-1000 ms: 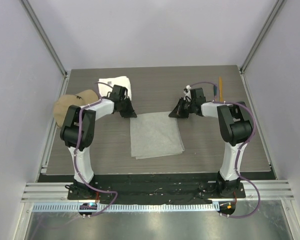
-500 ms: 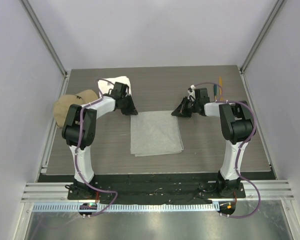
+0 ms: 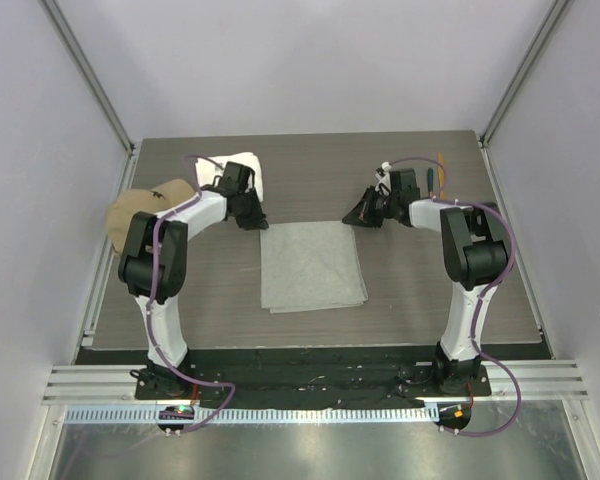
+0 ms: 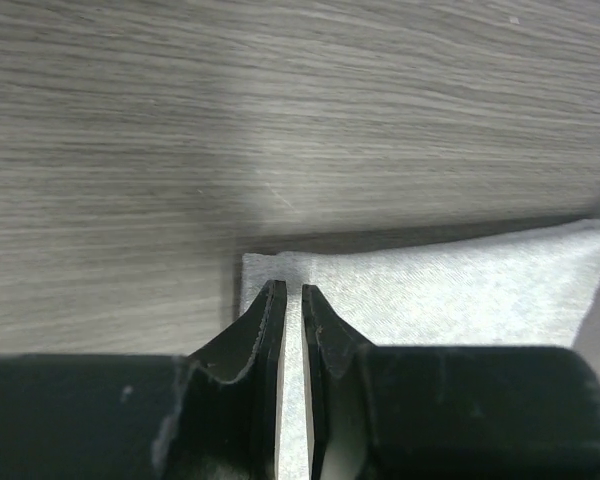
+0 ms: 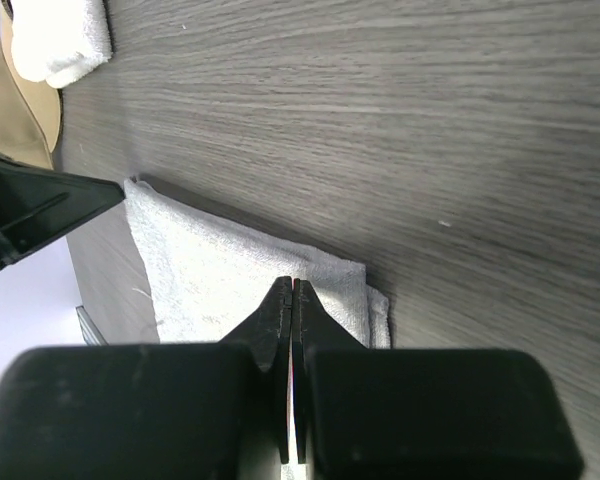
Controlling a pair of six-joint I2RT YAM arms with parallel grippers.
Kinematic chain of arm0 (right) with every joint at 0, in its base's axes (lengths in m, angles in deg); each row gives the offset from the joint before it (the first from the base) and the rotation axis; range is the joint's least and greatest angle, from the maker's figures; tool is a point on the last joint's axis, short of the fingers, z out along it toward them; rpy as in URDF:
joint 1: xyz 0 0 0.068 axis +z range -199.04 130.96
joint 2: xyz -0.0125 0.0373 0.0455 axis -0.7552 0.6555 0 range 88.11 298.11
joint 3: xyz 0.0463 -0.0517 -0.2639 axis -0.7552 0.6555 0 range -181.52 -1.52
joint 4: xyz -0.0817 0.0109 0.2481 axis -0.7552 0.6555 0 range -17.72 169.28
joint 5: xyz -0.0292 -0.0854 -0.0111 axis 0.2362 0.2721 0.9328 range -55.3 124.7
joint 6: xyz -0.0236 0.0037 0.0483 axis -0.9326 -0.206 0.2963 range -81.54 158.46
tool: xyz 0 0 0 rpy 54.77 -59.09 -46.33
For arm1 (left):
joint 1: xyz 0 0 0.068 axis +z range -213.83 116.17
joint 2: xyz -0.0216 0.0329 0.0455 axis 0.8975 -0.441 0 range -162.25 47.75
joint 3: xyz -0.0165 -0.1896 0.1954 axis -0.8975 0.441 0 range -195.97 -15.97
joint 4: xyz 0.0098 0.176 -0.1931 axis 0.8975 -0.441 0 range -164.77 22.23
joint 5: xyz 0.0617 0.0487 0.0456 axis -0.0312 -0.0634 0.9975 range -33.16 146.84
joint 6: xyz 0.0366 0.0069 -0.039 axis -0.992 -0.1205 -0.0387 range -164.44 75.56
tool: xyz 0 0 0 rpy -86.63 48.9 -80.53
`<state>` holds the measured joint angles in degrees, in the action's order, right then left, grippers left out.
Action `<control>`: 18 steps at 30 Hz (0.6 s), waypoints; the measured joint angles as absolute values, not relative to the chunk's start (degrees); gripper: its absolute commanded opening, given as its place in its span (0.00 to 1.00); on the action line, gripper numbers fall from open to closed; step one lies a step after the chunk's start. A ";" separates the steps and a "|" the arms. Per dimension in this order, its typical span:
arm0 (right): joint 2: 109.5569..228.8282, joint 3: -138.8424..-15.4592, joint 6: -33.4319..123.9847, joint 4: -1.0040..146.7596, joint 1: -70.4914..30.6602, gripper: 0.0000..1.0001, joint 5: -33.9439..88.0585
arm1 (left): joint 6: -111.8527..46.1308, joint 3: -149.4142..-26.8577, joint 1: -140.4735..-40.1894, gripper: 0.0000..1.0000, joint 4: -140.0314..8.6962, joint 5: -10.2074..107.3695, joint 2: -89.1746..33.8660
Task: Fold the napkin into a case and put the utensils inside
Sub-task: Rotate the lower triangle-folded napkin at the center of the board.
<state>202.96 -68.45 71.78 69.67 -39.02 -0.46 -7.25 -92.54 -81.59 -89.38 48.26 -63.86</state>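
The napkin [image 3: 312,265] lies flat mid-table as a folded light-grey rectangle. My left gripper [image 3: 256,220] is at its far left corner. In the left wrist view this gripper [image 4: 291,291] is open by a narrow slit, with the napkin [image 4: 440,290] lying below it and nothing between the fingers. My right gripper [image 3: 354,219] sits at the far right corner. It [image 5: 293,284] is shut on the napkin [image 5: 230,270]. The utensils rest far right: an orange stick [image 3: 441,164] and a teal-handled piece [image 3: 430,180].
A thick white towel [image 3: 242,165] lies behind the left gripper, and a tan cap [image 3: 138,210] sits at the table's left edge. Both also show in the right wrist view, the towel [image 5: 65,40] and the cap [image 5: 35,100].
Both grippers have moved slightly toward the far side, still at the napkin's far corners. The left jaws have parted slightly. The napkin has shifted slightly toward the far side.
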 measured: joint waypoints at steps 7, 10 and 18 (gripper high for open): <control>206.04 -68.78 72.04 68.91 -39.02 0.01 -0.70 | -7.56 -96.32 -81.44 0.13 -90.08 48.81 -69.06; 205.78 -67.75 72.66 67.44 -39.09 0.01 -0.55 | -7.95 -98.23 -81.44 0.13 -90.54 48.98 -70.29; 195.94 -53.02 75.00 62.81 -37.82 0.01 2.21 | -10.38 -105.85 -81.50 0.14 -90.84 47.89 -75.34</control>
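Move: Both nearly shut grippers hover some 2 cm above the napkin. Its far left corner is about 1 cm ahead and 1 cm left of the left hand, its far right corner level with the right hand and 2 cm to the right. The napkin's middle lies about 11 cm back and 10 cm right of the left hand. The white cloth is 14 cm ahead and 9 cm left of the left hand; the utensils are about 9 cm ahead and 22 cm right of the right. Lower both closed gripper tips about 2 cm onto the napkin's two far corners, the left touching down first. Then slide them opposite ways, keeping them down: push the left corner forward about 5 cm, easing slightly right, while the right tip, setting off later and faster, drags its corner straight back by about as much. ##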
